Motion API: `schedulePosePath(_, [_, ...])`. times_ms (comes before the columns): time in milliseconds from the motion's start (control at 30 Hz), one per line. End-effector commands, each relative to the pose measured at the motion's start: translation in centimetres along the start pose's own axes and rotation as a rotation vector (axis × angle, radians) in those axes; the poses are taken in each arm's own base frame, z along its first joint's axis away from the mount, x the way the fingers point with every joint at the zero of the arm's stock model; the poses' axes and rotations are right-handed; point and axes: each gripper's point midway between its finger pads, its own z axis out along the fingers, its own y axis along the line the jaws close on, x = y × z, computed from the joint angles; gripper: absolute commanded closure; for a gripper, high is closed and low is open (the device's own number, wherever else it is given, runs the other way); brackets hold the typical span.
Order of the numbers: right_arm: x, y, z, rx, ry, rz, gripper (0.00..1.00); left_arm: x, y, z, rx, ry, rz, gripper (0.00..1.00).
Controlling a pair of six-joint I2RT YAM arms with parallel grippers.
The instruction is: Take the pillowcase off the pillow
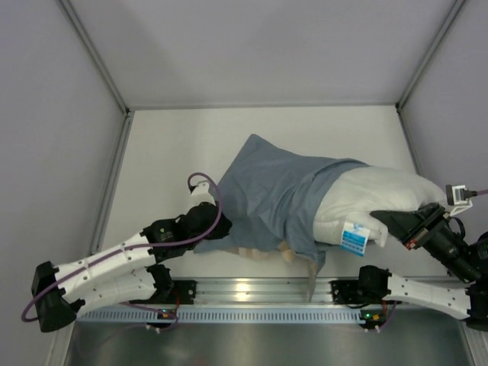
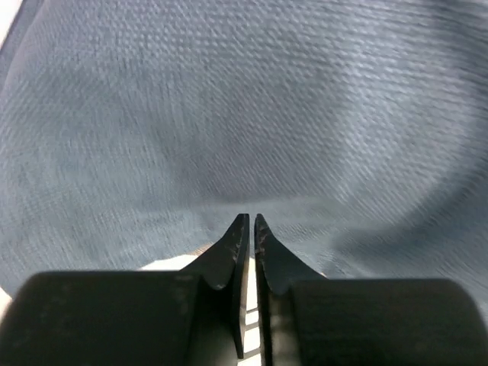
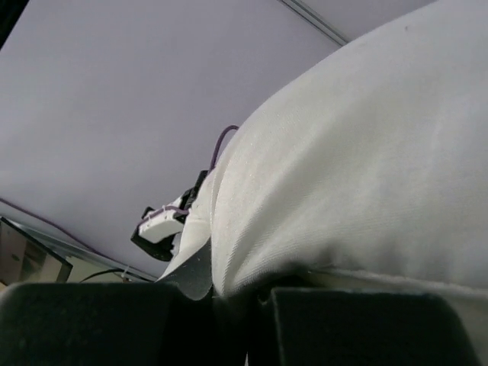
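Observation:
The blue-grey pillowcase [image 1: 267,191] lies crumpled across the middle of the table, its plain inner side up, still covering the left part of the white pillow [image 1: 381,194]. The pillow's bare right end sticks out with its blue label [image 1: 354,238]. My left gripper [image 1: 207,223] is at the pillowcase's left edge; in the left wrist view it [image 2: 251,219] is shut, its tips empty above the pillowcase [image 2: 252,114]. My right gripper [image 1: 390,221] is shut on the pillow's near right end; in the right wrist view the pillow [image 3: 358,168] bulges over the gripper [image 3: 229,286].
Grey enclosure walls stand on the left, back and right of the white table [image 1: 175,152]. An aluminium rail [image 1: 252,290] runs along the near edge between the arm bases. A tan striped flap of the cloth [image 1: 293,258] hangs towards that rail.

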Motion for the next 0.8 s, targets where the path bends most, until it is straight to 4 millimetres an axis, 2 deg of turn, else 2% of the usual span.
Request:
schedulePosePath(0, [1.1, -0.4, 1.8, 0.042, 0.009, -0.035, 1.0, -0.2, -1.0, -0.4, 0.047, 0.008, 0.021, 0.9])
schedulePosePath(33, [1.9, -0.8, 2.2, 0.063, 0.025, -0.041, 1.0, -0.3, -1.8, -0.7, 0.085, 0.016, 0.025, 0.83])
schedulePosePath(67, [3.5, -2.0, 3.2, 0.107, 0.06, -0.064, 1.0, 0.0, -2.8, -1.2, 0.141, 0.047, 0.04, 0.73])
schedulePosePath(100, [4.5, -2.6, 3.8, 0.128, 0.08, -0.058, 1.0, -0.8, -4.2, -2.0, 0.198, 0.034, 0.034, 0.47])
schedulePosePath(133, [5.5, -3.1, 4.3, 0.143, 0.102, -0.064, 1.0, -1.1, -4.8, -2.5, 0.229, 0.034, 0.04, 0.38])
schedulePosePath(167, [7.9, -4.6, 5.1, 0.179, 0.159, -0.087, 1.0, -1.5, -5.5, -3.2, 0.26, 0.029, 0.04, 0.32])
schedulePosePath(233, [10.1, -5.3, 6.1, 0.185, 0.2, -0.068, 1.0, -3.0, -6.7, -5.3, 0.337, -0.011, 0.027, 0.21])
schedulePosePath(267, [12.7, -7.0, 6.6, 0.218, 0.263, -0.084, 1.0, -3.6, -7.1, -6.1, 0.362, -0.027, 0.019, 0.18])
schedulePosePath(300, [13.9, -7.5, 6.9, 0.226, 0.285, -0.072, 1.0, -4.2, -7.4, -7.3, 0.401, -0.052, 0.006, 0.16])
schedulePosePath(333, [14.5, -7.0, 7.7, 0.196, 0.286, -0.05, 1.0, -4.7, -7.5, -7.9, 0.418, -0.065, -0.003, 0.13])
schedulePosePath(367, [16.6, -8.3, 8.1, 0.218, 0.338, -0.059, 1.0, -4.8, -7.6, -8.3, 0.432, -0.072, -0.008, 0.12])
schedulePosePath(400, [17.4, -8.5, 8.5, 0.218, 0.354, -0.06, 1.0, -4.9, -7.7, -8.9, 0.454, -0.076, -0.013, 0.11])
schedulePosePath(433, [17.8, -7.9, 9.2, 0.192, 0.356, -0.053, 1.0, -4.7, -7.6, -9.0, 0.459, -0.072, -0.013, 0.09])
schedulePosePath(467, [19.1, -8.6, 9.7, 0.218, 0.397, -0.08, 1.0, -4.6, -7.6, -9.1, 0.468, -0.066, -0.014, 0.06])
schedulePosePath(533, [20.5, -8.9, 10.8, 0.243, 0.431, -0.106, 1.0, -3.7, -8.1, -9.3, 0.501, -0.02, -0.006, 0.01])
schedulePosePath(633, [22.6, -9.9, 11.9, 0.279, 0.484, -0.138, 1.0, -2.9, -8.7, -9.3, 0.524, 0.027, -0.001, 0.01])
schedulePosePath(700, [23.7, -10.0, 12.3, 0.279, 0.527, -0.143, 1.0, -3.1, -8.5, -8.9, 0.498, 0.019, -0.018, 0.01])
schedulePosePath(733, [24.9, -10.4, 12.1, 0.284, 0.573, -0.144, 1.0, -3.7, -8.2, -8.4, 0.468, -0.011, -0.025, 0.01])
schedulePosePath(767, [25.5, -9.9, 12.2, 0.263, 0.582, -0.127, 1.0, -4.4, -8.6, -8.4, 0.459, -0.028, -0.02, 0.01])
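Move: The left hand has the pillowcase's left part pinched. The pillowcase's open hem lies about 25 cm to its right, 3 cm farther out and roughly 8 cm higher. The right hand holds the pillow's near end up high: the bared pillow's middle is some 10 cm ahead of it, 2 cm to its right and 10 cm below, and the hem about 10 cm to its left, 11 cm ahead and 14 cm lower. The white-blue tag hangs 3 cm left of it, level fore and aft, 8 cm below. Keeping its pinch on the pillow's near end, the right hand swings it down about 24 cm and left nearly 20 cm towards the near middle of the table and the left hand, the wrist rolling some 40 degrees so the fingers tip downwards. The left hand lets go of the pillowcase and opens wide, first easing back and a little right, then lifting about 10 cm clear while still drawing back and turning somewhat clockwise, and ends empty beside the pillow. ##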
